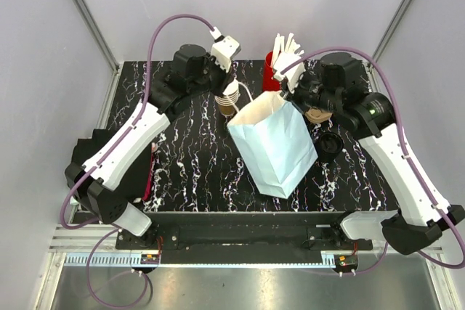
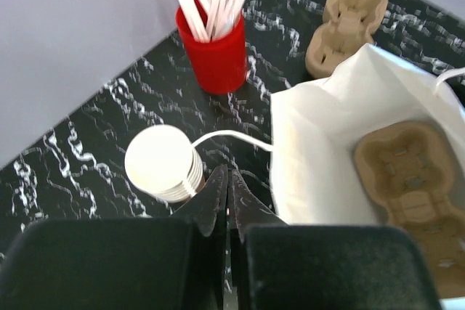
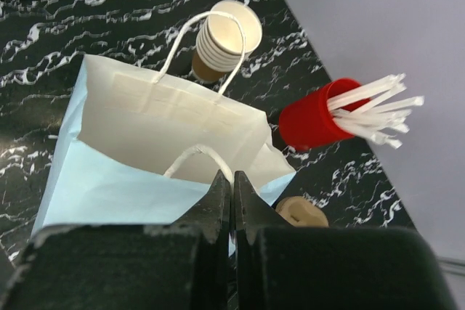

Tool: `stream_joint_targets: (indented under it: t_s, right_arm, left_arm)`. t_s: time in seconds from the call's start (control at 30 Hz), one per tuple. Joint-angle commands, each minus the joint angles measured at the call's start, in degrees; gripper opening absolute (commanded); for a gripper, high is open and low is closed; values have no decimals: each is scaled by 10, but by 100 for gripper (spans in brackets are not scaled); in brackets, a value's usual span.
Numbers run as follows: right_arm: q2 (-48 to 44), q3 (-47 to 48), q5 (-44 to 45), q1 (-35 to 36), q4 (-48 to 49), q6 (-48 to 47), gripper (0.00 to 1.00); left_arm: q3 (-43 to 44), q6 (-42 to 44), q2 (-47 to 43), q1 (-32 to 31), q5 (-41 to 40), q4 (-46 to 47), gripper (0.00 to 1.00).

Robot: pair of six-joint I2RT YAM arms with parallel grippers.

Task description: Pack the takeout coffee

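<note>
A light-blue paper bag (image 1: 276, 150) stands open in the middle of the black marble table, its white inside (image 2: 320, 157) facing up. My left gripper (image 2: 228, 172) is at the bag's far-left rim, jaws shut beside a white cord handle (image 2: 225, 134). At the far-right rim my right gripper (image 3: 232, 174) is shut on the other handle (image 3: 190, 154). A brown pulp cup carrier (image 2: 410, 176) lies inside the bag. A round black lid (image 1: 329, 143) rests on the table right of the bag. The takeout coffee cup itself is out of view.
A stack of lidless brown cups (image 2: 161, 161) stands below my left gripper. The red cup of white sticks (image 1: 271, 70) is behind the bag. A second pulp carrier (image 2: 347, 23) lies on the table near my right gripper. Grey walls close in the back.
</note>
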Motion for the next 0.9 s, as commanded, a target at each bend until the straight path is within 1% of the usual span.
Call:
stream_joint_targets:
  t_s: [0.0,0.07,0.17,0.2,0.27,0.3,0.33,0.43,0.47,0.5,0.53,0.7,0.73,0.87]
  right_arm:
    - [-18,-29,-1,4,21,3,0]
    - [-16,-22,-9,4,16,6,0]
    - [-11,-8,-17,4,6,8,0]
    - [-12,-7,-17,4,5,7,0]
    - [-16,-10,-18,4,2,6,0]
    - [-23,-17,-18,4,2,6,0]
    - [-25,-21,-17,4,2,3,0]
    - [-38,-35,-16,4,-2,-1,0]
    - [-41,-37,-15,5,-4,-2,0]
    - [-47,-43,-15,4,-5,-2,0]
    - [-51,-47,-16,4,-9,-4,0]
    - [-80,-86,-31,4,-15,-7,0]
    - [-84,-92,-39,4,-15,-7,0]
    - [-101,-128,-55,4,-24,-12,0]
  left_arm:
    - [-49,17,-25,1,-26,31,0]
    - [-54,20,-24,3,-30,32,1]
    - [-54,17,-16,17,-35,32,20]
    - [-53,7,-12,23,-27,31,34]
    - [-49,-3,-6,42,-9,24,37]
    - [-49,-5,-2,48,-3,23,41]
    - [-50,-6,-1,53,1,23,44]
    - [-47,-17,13,78,41,21,46]
    - [-44,-24,17,91,76,21,47]
    - [-42,-28,27,96,92,22,49]
    - [-29,-32,34,101,107,21,55]
    - [29,-36,94,115,200,2,66]
    - [39,-37,102,114,222,-3,70]
    - [95,-41,141,114,268,-14,73]
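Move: The bag's free handle, the one the right hand does not hold, stands close by the shut, empty left fingers: roughly 3 cm to their right, 3 below and 1 ahead. The paper cups are about 9 cm ahead, 1 right and 16 below; the red straw cup is some 15 ahead, 14 right and 17 below. From the right hand, which already grips the near handle, the free handle lies about 3 cm ahead, 10 left and 4 below. Still pinching its handle, the right hand dips about 2 cm, pauses, then draws the bag some 4 cm back, with a slight further drop. The left hand opens wide, sinking about 8 cm and reaching 5 forward towards the paper cups; it first swings 5 cm left, then curves back right, its fingers tipping down some 15 degrees. ##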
